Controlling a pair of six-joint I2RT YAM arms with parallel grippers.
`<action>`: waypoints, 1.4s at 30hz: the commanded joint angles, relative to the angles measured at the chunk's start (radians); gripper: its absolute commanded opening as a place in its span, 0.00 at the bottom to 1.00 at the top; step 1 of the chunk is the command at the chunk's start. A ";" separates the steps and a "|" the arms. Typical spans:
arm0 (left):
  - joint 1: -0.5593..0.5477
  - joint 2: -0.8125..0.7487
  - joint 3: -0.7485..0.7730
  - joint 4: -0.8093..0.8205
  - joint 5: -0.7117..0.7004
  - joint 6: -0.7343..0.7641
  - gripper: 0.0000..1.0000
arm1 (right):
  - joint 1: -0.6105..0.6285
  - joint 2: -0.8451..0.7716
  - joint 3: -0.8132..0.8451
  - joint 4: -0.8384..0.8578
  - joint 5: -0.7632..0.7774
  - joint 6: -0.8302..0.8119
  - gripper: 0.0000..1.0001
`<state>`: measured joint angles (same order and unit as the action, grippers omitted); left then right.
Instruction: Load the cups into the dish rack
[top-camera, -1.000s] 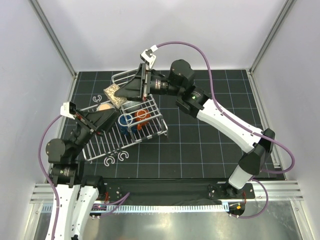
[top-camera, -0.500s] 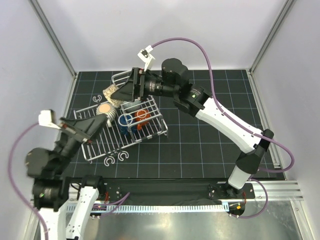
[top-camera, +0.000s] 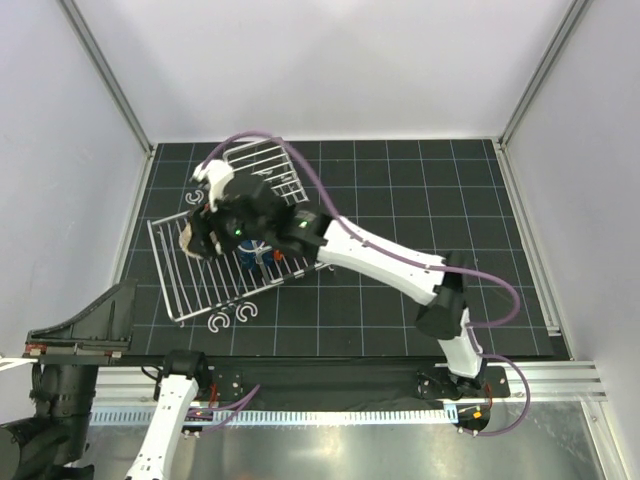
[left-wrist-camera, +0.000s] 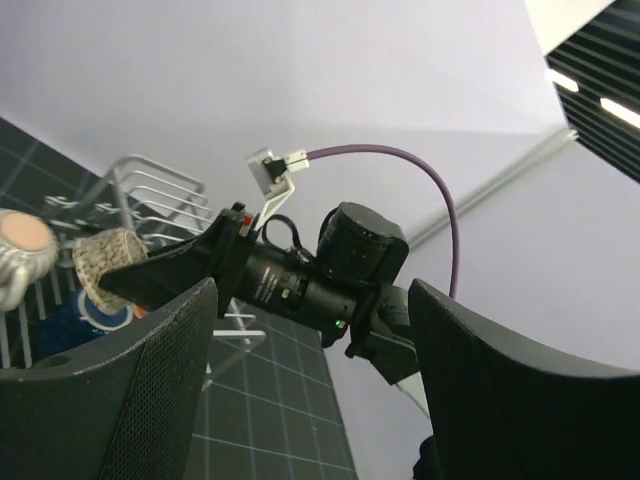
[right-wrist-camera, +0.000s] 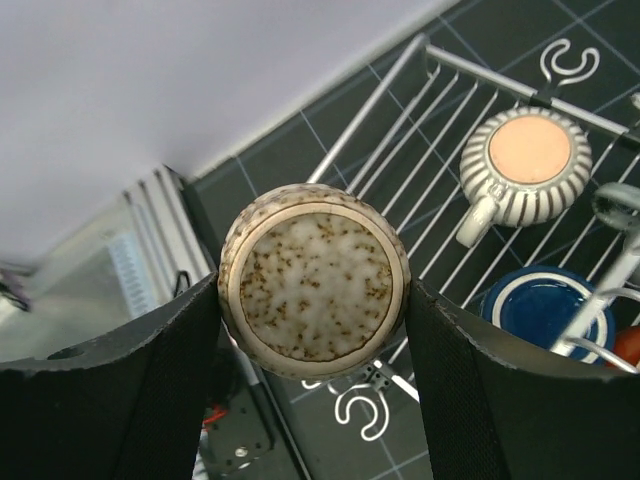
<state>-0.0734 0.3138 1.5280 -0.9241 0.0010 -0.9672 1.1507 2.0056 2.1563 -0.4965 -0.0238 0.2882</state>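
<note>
My right gripper (right-wrist-camera: 312, 285) is shut on the speckled light grey cup (right-wrist-camera: 315, 280), pinching its sides, and I see the cup's base. In the top view this gripper (top-camera: 205, 235) hangs over the left part of the dish rack (top-camera: 200, 285). On the rack's slats the cream striped cup (right-wrist-camera: 528, 165) stands upside down. The dark blue cup (right-wrist-camera: 540, 305) and an edge of the orange-red cup (right-wrist-camera: 628, 345) sit beside it. My left gripper (left-wrist-camera: 312, 300) is open and empty, drawn back to the near left corner (top-camera: 105, 312). From there it looks toward the held cup (left-wrist-camera: 110, 265).
White C-shaped hooks lie on the black mat: two before the rack (top-camera: 218, 322) (top-camera: 245, 315) and one behind it (top-camera: 195, 197). The raised basket (top-camera: 270, 165) stands at the back. The right arm (top-camera: 380, 255) spans the table's middle.
The left arm has pulled back from the rack to the near left corner and its jaws have opened wider. The right arm has swung left and down over the flat tray, still holding the speckled cup.
</note>
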 joint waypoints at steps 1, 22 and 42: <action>0.000 0.027 0.066 -0.157 -0.108 0.134 0.75 | 0.046 0.041 0.100 0.013 0.140 -0.112 0.04; 0.000 0.087 0.239 -0.372 -0.177 0.283 0.74 | 0.155 0.421 0.217 0.001 0.446 -0.325 0.04; 0.000 0.131 0.267 -0.401 -0.144 0.257 0.72 | 0.155 0.435 0.057 0.067 0.401 -0.333 0.32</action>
<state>-0.0738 0.4072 1.8015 -1.3186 -0.1562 -0.7067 1.3006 2.4676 2.2208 -0.4488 0.3763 -0.0444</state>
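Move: The held speckled cup goes to the free slats in the rack's near-left part, about 26 cm below the right gripper, 5 cm to its left and 2 cm ahead. The striped cup stands about 13 cm ahead and 3 cm left of the gripper, the blue cup some 10 cm ahead and 6 cm right, both roughly as low as the slats. From the left gripper, the free slats lie roughly 20 cm ahead, 3 cm left and 42 cm below. Lower the right gripper about 23 cm towards the free slats on the near side of the striped cup, easing some 5 cm left early on, and tip the fingers down as it sinks, turning the wrist about 35 degrees. Keep the speckled cup pinched, its base facing the wrist. Draw the empty left gripper a few centimetres left, back and down, then hold it clear, its fingers staying open. ##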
